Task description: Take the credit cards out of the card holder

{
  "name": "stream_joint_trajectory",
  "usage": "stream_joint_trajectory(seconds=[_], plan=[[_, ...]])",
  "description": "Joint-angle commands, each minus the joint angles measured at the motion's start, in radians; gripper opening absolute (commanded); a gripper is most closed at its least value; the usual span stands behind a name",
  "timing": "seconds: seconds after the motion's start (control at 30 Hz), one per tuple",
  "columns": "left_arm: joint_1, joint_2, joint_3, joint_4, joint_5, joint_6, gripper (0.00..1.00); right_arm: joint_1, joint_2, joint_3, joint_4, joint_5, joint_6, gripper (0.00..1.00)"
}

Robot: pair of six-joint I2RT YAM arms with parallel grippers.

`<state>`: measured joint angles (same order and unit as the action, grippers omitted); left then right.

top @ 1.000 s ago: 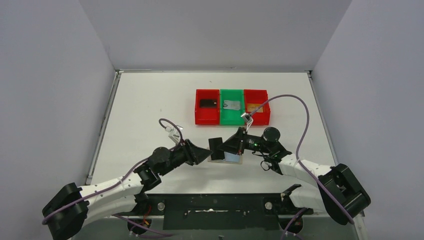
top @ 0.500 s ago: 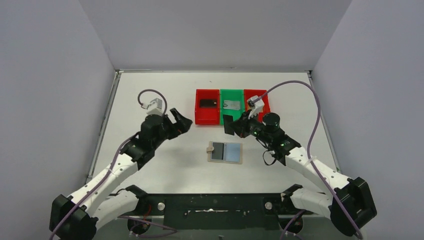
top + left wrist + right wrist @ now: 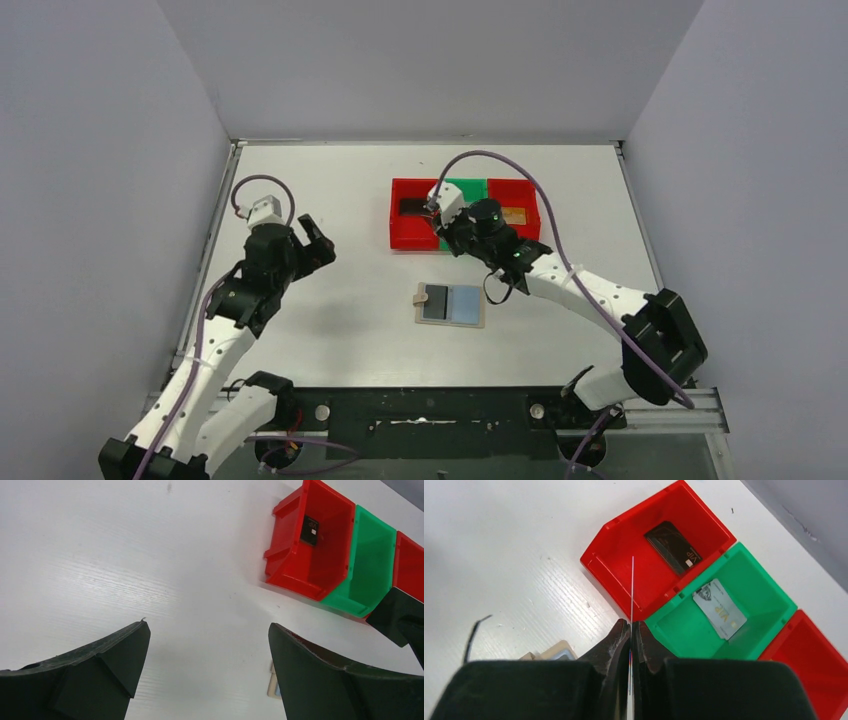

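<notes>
The tan card holder (image 3: 474,306) lies open on the table, pale blue lining up, with a black credit card (image 3: 434,302) still in its left half. My right gripper (image 3: 631,625) is shut on a thin credit card (image 3: 632,587) seen edge-on, held over the near wall of the left red bin (image 3: 623,562). A black card (image 3: 673,547) lies in that bin and a silver card (image 3: 719,608) in the green bin (image 3: 769,600). My left gripper (image 3: 207,625) hangs open and empty over bare table at the far left (image 3: 318,243).
Three bins stand in a row behind the holder: red (image 3: 400,232), green (image 3: 461,190), red (image 3: 522,192), the last with a gold card (image 3: 514,215). The right arm (image 3: 570,285) arches over the table right of the holder. White walls close off the table sides.
My left gripper opened and drew back up and left, away from the holder. My right gripper carried a card from the holder up to the left red bin.
</notes>
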<state>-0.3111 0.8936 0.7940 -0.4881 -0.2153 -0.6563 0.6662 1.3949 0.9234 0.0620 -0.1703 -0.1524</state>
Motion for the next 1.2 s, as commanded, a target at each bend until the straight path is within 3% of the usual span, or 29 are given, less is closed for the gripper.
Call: stream_joint_trajectory(seconds=[0.0, 0.1, 0.5, 0.77, 1.17], plan=[[0.01, -0.101, -0.06, 0.023, -0.077, 0.066, 0.91, 0.035, 0.074, 0.102, 0.042, 0.08, -0.17, 0.0], [0.014, -0.128, -0.111, 0.065, -0.09, 0.079, 0.92, 0.035, 0.131, 0.15, 0.051, 0.105, -0.195, 0.0], [0.02, -0.099, -0.081, -0.004, -0.162, 0.07, 0.93, 0.033, 0.329, 0.317, -0.02, 0.173, -0.334, 0.0], [0.019, -0.18, -0.104, 0.017, -0.181, 0.065, 0.94, 0.03, 0.397, 0.376, -0.013, 0.151, -0.377, 0.0], [0.02, -0.175, -0.103, 0.013, -0.184, 0.064, 0.94, 0.025, 0.49, 0.504, -0.103, 0.094, -0.457, 0.0]])
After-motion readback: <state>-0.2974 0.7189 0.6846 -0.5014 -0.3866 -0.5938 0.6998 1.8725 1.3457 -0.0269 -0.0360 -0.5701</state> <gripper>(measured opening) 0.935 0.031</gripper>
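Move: The right hand still pinches a black card; the left red bin, where it is being taken, has its middle about 18 cm ahead, 7 left and 14 below. The green bin stands level with that red bin and some 12 cm to its right; the card holder lies about 4 cm back, 2 right and 17 below the hand. From the left hand, the red bin is some 20 cm ahead, 19 right and 14 below. Right hand carries card about 10 cm forward, 5 left, dipping towards the red bin; left hand edges left. ##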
